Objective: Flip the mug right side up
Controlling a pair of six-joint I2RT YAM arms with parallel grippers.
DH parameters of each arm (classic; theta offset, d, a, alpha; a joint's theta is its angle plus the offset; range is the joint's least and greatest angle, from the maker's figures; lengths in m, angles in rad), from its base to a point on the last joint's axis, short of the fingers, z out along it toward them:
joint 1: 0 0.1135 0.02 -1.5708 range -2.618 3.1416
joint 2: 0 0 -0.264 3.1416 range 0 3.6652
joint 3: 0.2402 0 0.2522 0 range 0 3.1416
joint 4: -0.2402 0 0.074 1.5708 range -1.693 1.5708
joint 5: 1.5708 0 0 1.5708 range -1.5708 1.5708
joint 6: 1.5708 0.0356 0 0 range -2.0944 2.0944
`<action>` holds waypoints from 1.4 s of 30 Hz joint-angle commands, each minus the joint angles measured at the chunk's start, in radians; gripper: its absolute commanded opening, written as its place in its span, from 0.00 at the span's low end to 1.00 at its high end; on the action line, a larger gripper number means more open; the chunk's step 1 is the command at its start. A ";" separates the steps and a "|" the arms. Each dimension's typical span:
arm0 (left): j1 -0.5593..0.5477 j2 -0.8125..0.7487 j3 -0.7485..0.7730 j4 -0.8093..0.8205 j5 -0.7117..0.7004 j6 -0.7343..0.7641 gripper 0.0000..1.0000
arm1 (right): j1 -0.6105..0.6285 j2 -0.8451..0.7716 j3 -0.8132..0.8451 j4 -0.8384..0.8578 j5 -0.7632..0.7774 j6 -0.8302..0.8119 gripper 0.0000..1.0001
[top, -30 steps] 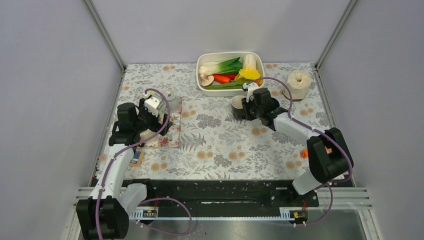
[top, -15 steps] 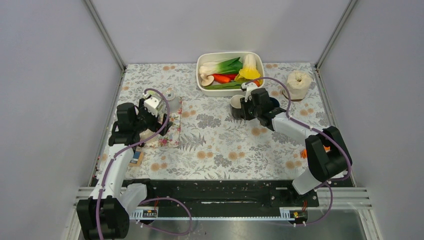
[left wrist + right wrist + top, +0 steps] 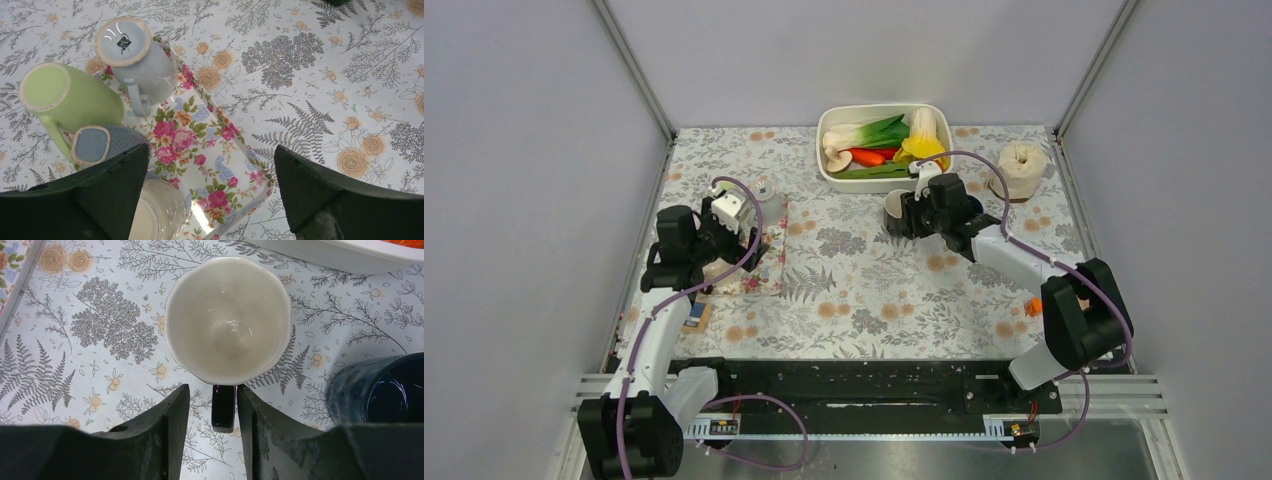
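A mug (image 3: 228, 320), cream inside and black outside, stands mouth up on the flowered tablecloth, its black handle (image 3: 223, 407) pointing at the camera. It also shows in the top view (image 3: 892, 208), in front of the white dish. My right gripper (image 3: 213, 407) straddles the handle; the right finger is close against it and a narrow gap shows on the left. My left gripper (image 3: 212, 160) is open and empty above the rose-patterned tray (image 3: 235, 150), which holds an upside-down green mug (image 3: 65, 97), grey mug (image 3: 132, 55) and blue-grey cup (image 3: 97, 145).
A dark blue mug (image 3: 385, 390) stands mouth up just right of the cream mug. A white dish of vegetables (image 3: 884, 145) sits right behind it. A cream roll (image 3: 1022, 168) is at the back right. A glass cup (image 3: 155, 210) stands on the tray's near end.
My right gripper and the mug have shifted slightly back and to the left. The left arm has not moved.
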 commanded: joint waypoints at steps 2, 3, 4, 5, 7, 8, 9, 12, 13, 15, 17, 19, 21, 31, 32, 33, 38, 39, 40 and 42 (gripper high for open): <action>0.008 0.000 -0.008 0.052 0.036 0.008 0.99 | 0.012 -0.051 0.041 -0.006 -0.023 0.009 0.51; 0.009 0.000 -0.009 0.052 0.036 0.008 0.99 | 0.014 -0.052 0.044 -0.012 -0.017 0.006 0.53; 0.009 0.001 -0.009 0.053 0.036 0.008 0.99 | 0.014 -0.055 0.047 -0.020 -0.008 0.002 0.54; 0.009 0.001 -0.008 0.052 0.035 0.008 0.99 | 0.013 -0.062 0.052 -0.029 0.001 -0.002 0.55; 0.009 0.001 -0.008 0.052 0.033 0.008 0.99 | 0.013 -0.085 0.066 -0.056 0.024 -0.020 0.58; 0.010 0.002 -0.009 0.054 0.030 0.008 0.99 | 0.013 -0.100 0.075 -0.069 0.039 -0.029 0.60; 0.010 0.003 -0.008 0.056 0.025 0.007 0.99 | 0.014 -0.117 0.086 -0.084 0.049 -0.046 0.64; 0.010 0.011 -0.005 0.061 -0.004 0.001 0.99 | 0.013 -0.183 0.118 -0.129 0.069 -0.105 0.77; 0.010 0.017 -0.003 0.062 -0.019 0.000 0.99 | 0.014 -0.210 0.124 -0.139 0.069 -0.125 0.83; 0.011 0.022 0.001 0.062 -0.038 -0.001 0.99 | 0.013 -0.265 0.122 -0.145 0.045 -0.168 0.98; 0.012 0.025 0.005 0.064 -0.064 -0.003 0.99 | 0.013 -0.319 0.104 -0.116 0.030 -0.142 0.99; 0.012 0.031 0.011 0.063 -0.101 -0.006 0.99 | 0.012 -0.365 0.096 -0.115 0.011 -0.106 0.99; 0.014 0.044 0.020 0.070 -0.136 -0.011 0.99 | 0.012 -0.405 0.091 -0.116 0.016 -0.059 0.99; 0.015 0.266 0.148 0.076 -0.066 0.038 0.99 | 0.012 -0.575 -0.033 -0.022 -0.154 -0.176 0.99; 0.015 0.305 0.170 0.076 -0.061 0.034 0.99 | 0.012 -0.591 -0.061 0.010 -0.174 -0.173 0.99; 0.015 0.339 0.198 0.071 -0.058 0.029 0.99 | 0.012 -0.604 -0.085 0.040 -0.189 -0.169 0.99; 0.015 0.504 0.351 0.012 -0.054 0.012 0.99 | 0.012 -0.615 -0.118 0.075 -0.179 -0.172 0.99; 0.015 0.527 0.365 0.011 -0.053 0.016 0.99 | 0.012 -0.613 -0.118 0.072 -0.174 -0.173 0.99; 0.014 0.547 0.389 0.011 -0.054 0.023 0.99 | 0.012 -0.611 -0.119 0.072 -0.170 -0.177 0.99; 0.011 0.591 0.450 -0.009 -0.072 0.038 0.99 | 0.012 -0.608 -0.128 0.078 -0.172 -0.180 0.99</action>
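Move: My right fingers already stand part-open around the handle of the cream-lined mug, its body about 5 cm ahead and 4 cm left, middle 2 cm lower. The blue mug is some 11 cm right and 5 ahead, the vegetable bin 21 ahead and 7 left. From my open left hand, the upturned grey mug lies about 14 cm ahead, 1 right and 8 below; the green mug is 9 cm to its left, and the small blue-grey mug 6 ahead of my hand and 7 left. I spread my right fingers wide off the black handle, then lift away about 17 cm in all, dipping slightly at the end, while drawing back some 8 cm and tilting the fingertips up. Meanwhile my left hand, after waiting, goes forward about 10 cm, sinking 4 and tipping down slightly, wide open, over the tray towards the grey mug. ##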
